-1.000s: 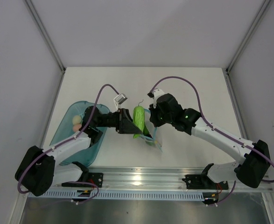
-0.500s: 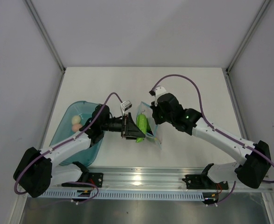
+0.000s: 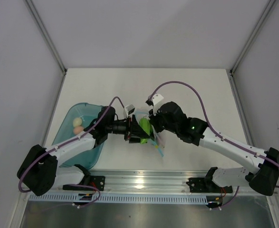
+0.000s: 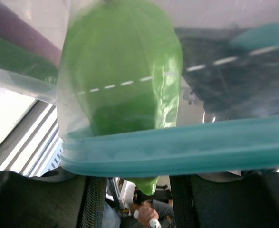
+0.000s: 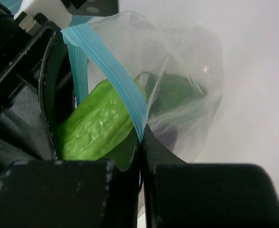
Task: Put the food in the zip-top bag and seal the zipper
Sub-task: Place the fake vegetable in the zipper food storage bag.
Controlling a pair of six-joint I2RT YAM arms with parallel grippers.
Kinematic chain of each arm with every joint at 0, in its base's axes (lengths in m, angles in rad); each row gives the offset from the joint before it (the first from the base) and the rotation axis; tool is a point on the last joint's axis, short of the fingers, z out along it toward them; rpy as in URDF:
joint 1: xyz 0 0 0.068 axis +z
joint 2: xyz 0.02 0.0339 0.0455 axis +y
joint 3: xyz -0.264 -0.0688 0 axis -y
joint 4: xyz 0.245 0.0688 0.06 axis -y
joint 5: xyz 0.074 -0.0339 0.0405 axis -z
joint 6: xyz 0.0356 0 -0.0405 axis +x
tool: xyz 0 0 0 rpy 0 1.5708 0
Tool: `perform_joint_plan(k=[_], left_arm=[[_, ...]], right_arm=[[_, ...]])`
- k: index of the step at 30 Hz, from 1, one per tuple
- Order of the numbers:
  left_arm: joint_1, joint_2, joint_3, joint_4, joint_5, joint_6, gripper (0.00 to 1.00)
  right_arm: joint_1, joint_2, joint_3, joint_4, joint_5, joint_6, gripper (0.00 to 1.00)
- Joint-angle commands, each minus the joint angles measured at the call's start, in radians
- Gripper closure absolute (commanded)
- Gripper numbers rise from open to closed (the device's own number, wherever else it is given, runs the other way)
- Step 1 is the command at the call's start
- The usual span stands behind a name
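My left gripper [image 3: 137, 131] is shut on a bright green food piece [image 3: 144, 128] and holds it in the mouth of the zip-top bag [image 3: 158, 143]. From the left wrist, that green piece [image 4: 120, 71] shows through the clear plastic above the teal zipper [image 4: 177, 147], and its tip pokes down between my fingers [image 4: 58, 199]. My right gripper [image 5: 141, 142] is shut on the zipper [image 5: 113, 71] edge and holds the bag [image 5: 191, 95] up and open. A darker green piece [image 5: 175, 90] lies deeper inside the bag. The bright green piece [image 5: 94, 126] sits at the mouth.
The translucent blue tray [image 3: 69, 130] lies at the left under my left arm, with a pale and an orange food piece [image 3: 77, 126] in it. The metal rail [image 3: 144, 183] runs along the near table edge.
My left gripper has carried the green piece lower into the bag's mouth. My right gripper has kept hold of the bag's mouth.
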Motion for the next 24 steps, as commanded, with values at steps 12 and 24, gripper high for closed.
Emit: perform_joint_plan(k=[12,24], left_arm=[[0.060,-0.086,0.065,-0.091,-0.104,-0.014,0.52],[0.058,-0.273,0.220,-0.508,-0.358,0.274,0.00]], right_arm=[[0.009,-0.055,-0.039,0.073,-0.011,-0.013,1.00],[0.009,-0.052,-0.031,0.069,-0.021,0.015,1.00]])
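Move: The left gripper already grips the near end of the green vegetable, whose middle is about 3 cm ahead and 2 cm right of the hand. The open zip-top bag hangs roughly 5 cm ahead, 4 cm right and 4 cm below; the right gripper pinching its rim is some 6 cm ahead, 4 cm right and 2 cm higher. From the right hand, the bag's middle is about 6 cm below and 1 cm back. Still gripping the green vegetable's near end, the left hand pushes it about 2 cm forward into the bag's mouth, then opens its fingers from half to full and lets go. Freed, it lifts some 2 cm up and eases left, away from the bag, turning slightly counter-clockwise and tipping up. The shut right fingers keep pinching the bag's rim, nearly still. ##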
